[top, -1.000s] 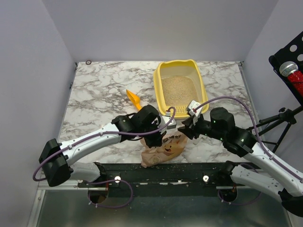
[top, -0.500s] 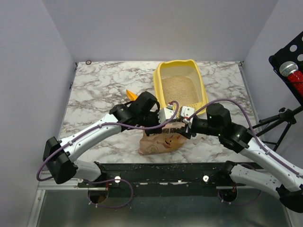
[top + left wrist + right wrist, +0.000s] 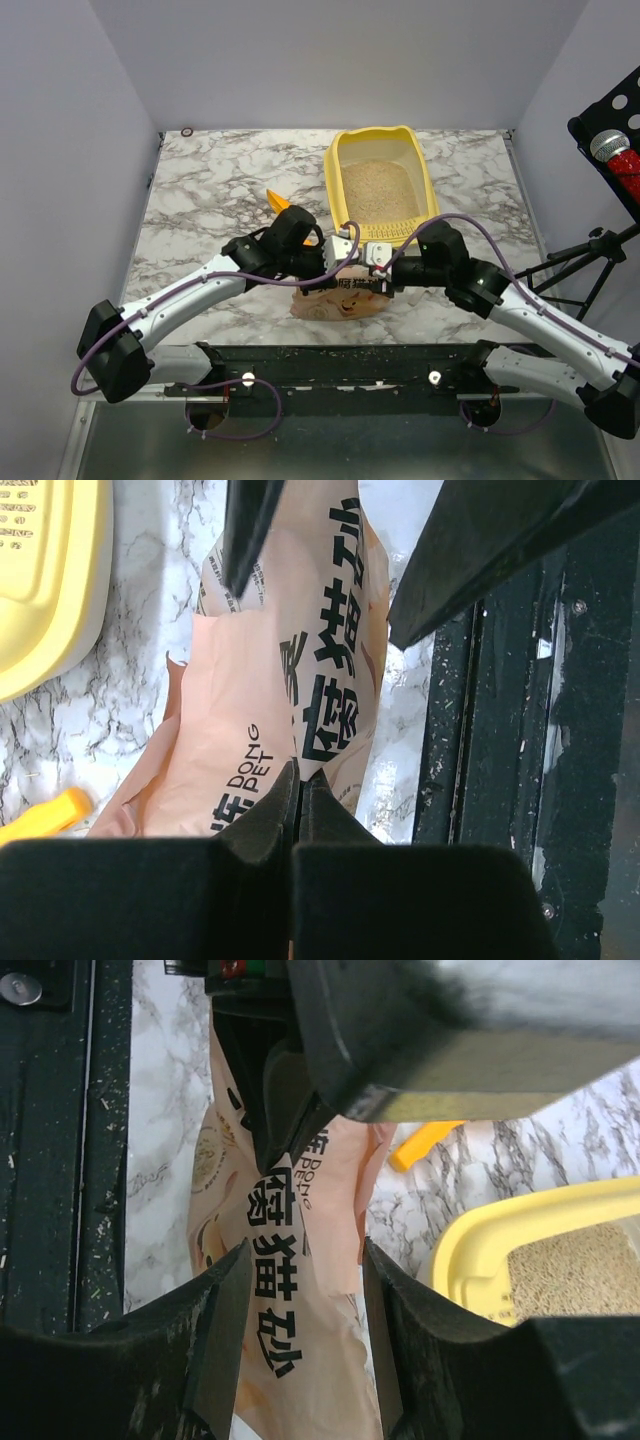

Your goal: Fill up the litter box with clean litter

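The yellow litter box [image 3: 336, 165] stands at the back right of the marble table, with beige clean litter [image 3: 378, 190] in it. In front of it a pinkish bag [image 3: 335, 300] with dark characters is held up. My left gripper [image 3: 298, 775] is shut on one edge of the bag [image 3: 260, 690]. My right gripper [image 3: 305, 1270] is open, one finger on each side of the bag's other end [image 3: 300, 1360]. In the top view the left gripper [image 3: 335, 272] and right gripper [image 3: 378, 275] face each other over the bag. The box corner [image 3: 480, 1250] and litter [image 3: 580, 1270] lie just right of my right fingers.
An orange scoop [image 3: 279, 203] lies on the table left of the litter box. A black rail [image 3: 350, 360] dusted with grains runs along the near edge. Grey walls enclose the table, and a microphone stand [image 3: 612, 150] is at the far right.
The left gripper has pulled the bag slightly back. The right arm has swung left to the bag, and its jaws have opened wider around it.
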### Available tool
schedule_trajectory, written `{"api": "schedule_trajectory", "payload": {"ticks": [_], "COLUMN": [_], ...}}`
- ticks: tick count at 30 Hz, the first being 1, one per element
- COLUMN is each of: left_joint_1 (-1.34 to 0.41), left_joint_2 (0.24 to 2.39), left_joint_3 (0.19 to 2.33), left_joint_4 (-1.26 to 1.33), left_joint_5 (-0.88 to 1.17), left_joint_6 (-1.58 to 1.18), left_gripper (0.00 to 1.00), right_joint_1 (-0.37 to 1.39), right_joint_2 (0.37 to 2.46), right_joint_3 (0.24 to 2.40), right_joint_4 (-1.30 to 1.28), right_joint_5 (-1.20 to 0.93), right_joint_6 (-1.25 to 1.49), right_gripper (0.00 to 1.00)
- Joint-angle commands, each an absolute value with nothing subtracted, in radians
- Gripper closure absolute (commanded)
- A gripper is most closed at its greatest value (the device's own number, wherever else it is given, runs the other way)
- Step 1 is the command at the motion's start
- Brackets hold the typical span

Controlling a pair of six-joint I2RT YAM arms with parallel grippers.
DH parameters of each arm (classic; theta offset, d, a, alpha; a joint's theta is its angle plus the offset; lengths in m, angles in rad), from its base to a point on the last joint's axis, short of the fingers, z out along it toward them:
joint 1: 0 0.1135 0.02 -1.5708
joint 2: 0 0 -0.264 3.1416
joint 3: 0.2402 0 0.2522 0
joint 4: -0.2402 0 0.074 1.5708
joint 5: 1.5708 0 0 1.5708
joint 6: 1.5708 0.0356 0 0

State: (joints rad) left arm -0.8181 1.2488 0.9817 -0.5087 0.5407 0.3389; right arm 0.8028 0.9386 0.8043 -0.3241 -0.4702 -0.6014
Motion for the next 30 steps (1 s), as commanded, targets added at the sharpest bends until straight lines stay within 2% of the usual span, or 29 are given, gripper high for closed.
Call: {"api": "schedule_trajectory", "payload": {"ticks": [1, 15, 19, 21, 24, 27, 28, 30], "left_joint_1": [-0.819, -0.821, -0.819, -0.819, -0.819, -0.819, -0.819, -0.815], "left_joint_2": [1.209, 1.155, 1.132, 1.118, 1.094, 1.057, 1.045, 1.025], "left_joint_3": [0.97, 0.94, 0.934, 0.927, 0.917, 0.893, 0.887, 0.874], "left_joint_4": [-0.431, -0.403, -0.402, -0.396, -0.402, -0.385, -0.382, -0.371], "left_joint_5": [0.592, 0.525, 0.512, 0.508, 0.491, 0.488, 0.482, 0.468], "left_joint_6": [0.321, 0.322, 0.321, 0.324, 0.325, 0.321, 0.319, 0.319], "left_gripper": [1.0, 1.0, 1.0, 1.0, 1.0, 1.0, 1.0, 1.0], "right_joint_1": [0.799, 0.799, 0.798, 0.796, 0.79, 0.785, 0.784, 0.782], "right_joint_2": [0.995, 1.109, 1.152, 1.164, 1.187, 1.206, 1.209, 1.224], "right_joint_3": [0.791, 0.741, 0.726, 0.721, 0.719, 0.735, 0.736, 0.739], "right_joint_4": [-0.291, -0.313, -0.314, -0.311, -0.325, -0.363, -0.37, -0.388], "right_joint_5": [-0.557, -0.583, -0.539, -0.525, -0.499, -0.494, -0.492, -0.476], "right_joint_6": [-0.66, -0.614, -0.601, -0.595, -0.586, -0.594, -0.592, -0.592], "right_gripper": [0.44, 0.46, 0.51, 0.58, 0.61, 0.68, 0.68, 0.59]}}
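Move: The litter bag's folded top edge lies just under the open right fingers, about 4 cm to the left, 5 cm lower and level fore-and-aft. The left gripper, already pinching that fold, is some 14 cm to the right hand's left and 4 cm lower. The litter box sits about 25 cm ahead, nearly in line and 14 cm below. From the left hand, the part the right goes for is roughly 10 cm to its right, at its own height. Keeping its pinch on the bag's fold, the left hand first holds nearly still, then draws the fold about 2.5 cm left. The right hand comes down some 5 cm and left about 3 cm onto the free stretch of the folded edge, straddling it, and its fingers close partway around the paper without shutting. ##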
